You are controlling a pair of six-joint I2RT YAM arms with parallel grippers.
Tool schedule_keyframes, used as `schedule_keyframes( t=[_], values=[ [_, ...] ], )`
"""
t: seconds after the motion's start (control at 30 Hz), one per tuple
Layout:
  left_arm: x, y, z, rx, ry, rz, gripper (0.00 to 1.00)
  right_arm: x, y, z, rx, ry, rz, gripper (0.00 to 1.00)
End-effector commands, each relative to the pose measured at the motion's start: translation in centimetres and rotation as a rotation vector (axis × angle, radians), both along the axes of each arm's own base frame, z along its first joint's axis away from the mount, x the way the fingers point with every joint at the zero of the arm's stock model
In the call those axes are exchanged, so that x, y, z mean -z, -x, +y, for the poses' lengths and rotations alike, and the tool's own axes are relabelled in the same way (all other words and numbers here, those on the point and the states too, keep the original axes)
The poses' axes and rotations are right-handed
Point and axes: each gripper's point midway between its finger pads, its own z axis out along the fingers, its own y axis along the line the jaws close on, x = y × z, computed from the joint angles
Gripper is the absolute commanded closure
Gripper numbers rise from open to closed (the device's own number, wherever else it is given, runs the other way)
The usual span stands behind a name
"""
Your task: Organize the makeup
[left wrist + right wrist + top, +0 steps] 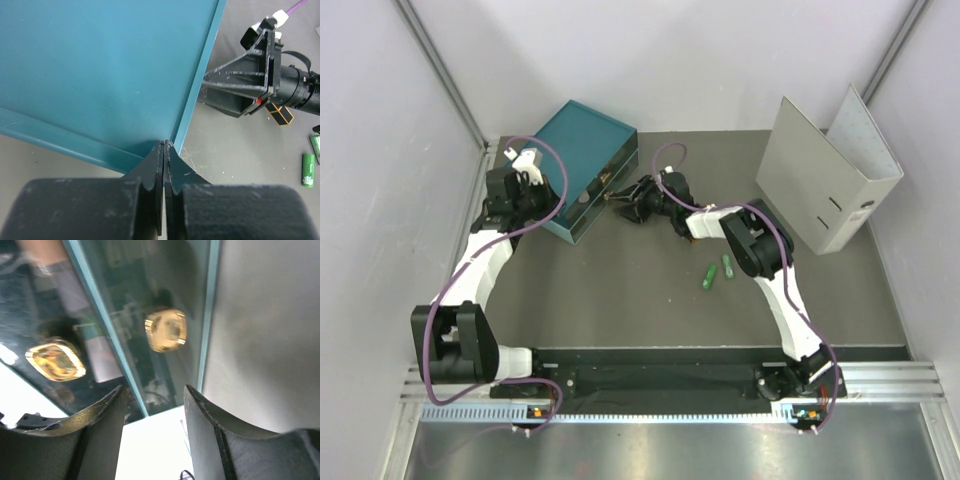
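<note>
My left gripper [164,146] is shut with nothing in it, its tips at a corner of the teal drawer box [100,65]; from above it [542,203] sits at the box's left side. My right gripper [155,390] is open and empty, facing the clear drawer fronts and their gold knobs [166,330]. In the top view it [632,203] is against the box's front [585,160]. Makeup on the table: two green tubes [710,277] [727,267] and a black-and-gold case [282,115] just behind the right gripper. Pale items show blurred behind the drawer fronts.
A large grey binder [825,175] stands open at the back right. White walls close in the table on the left, back and right. The arm bases sit on the rail at the near edge [670,385].
</note>
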Motion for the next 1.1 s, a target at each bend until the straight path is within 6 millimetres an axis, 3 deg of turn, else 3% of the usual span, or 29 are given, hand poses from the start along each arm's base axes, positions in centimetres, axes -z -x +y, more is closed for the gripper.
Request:
schedule_keyframes(
  t=[0.0,0.7,1.07],
  values=[
    [8.0,7.2,-0.7,0.034,-0.001,0.411,1.0,-2.8,-2.0,0.6,0.028,-0.098,-0.072,0.5],
    [8.1,7.3,-0.5,0.029,-0.012,0.424,1.0,0.7,-4.6,0.6,0.096,-0.066,-0.007,0.52],
    [8.2,7.3,-0.5,0.025,-0.01,0.431,1.0,1.0,-5.8,1.6,0.104,-0.083,0.007,0.56]
  ],
)
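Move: The lower drawer's gold knob lies about 6 cm ahead of the right hand, 2 cm to its left and 2 cm below it. The upper drawer's gold knob is directly above that one, roughly 5 cm higher. A black compact lies on the table some 16 cm to the right hand's right, 2 cm back and 4 cm below. From the left hand, the lower knob is some 9 cm ahead, 12 cm to the right and 10 cm down. The lower drawer's gold knob is brought between the right hand's half-open fingertips. After a slight rise the right hand sinks, then goes on forward along the drawer fronts and in towards the knob, about 5 cm forward and 2 cm down in all. The wrist hardly turns and the fingers stay half open, not yet pinching the knob. ##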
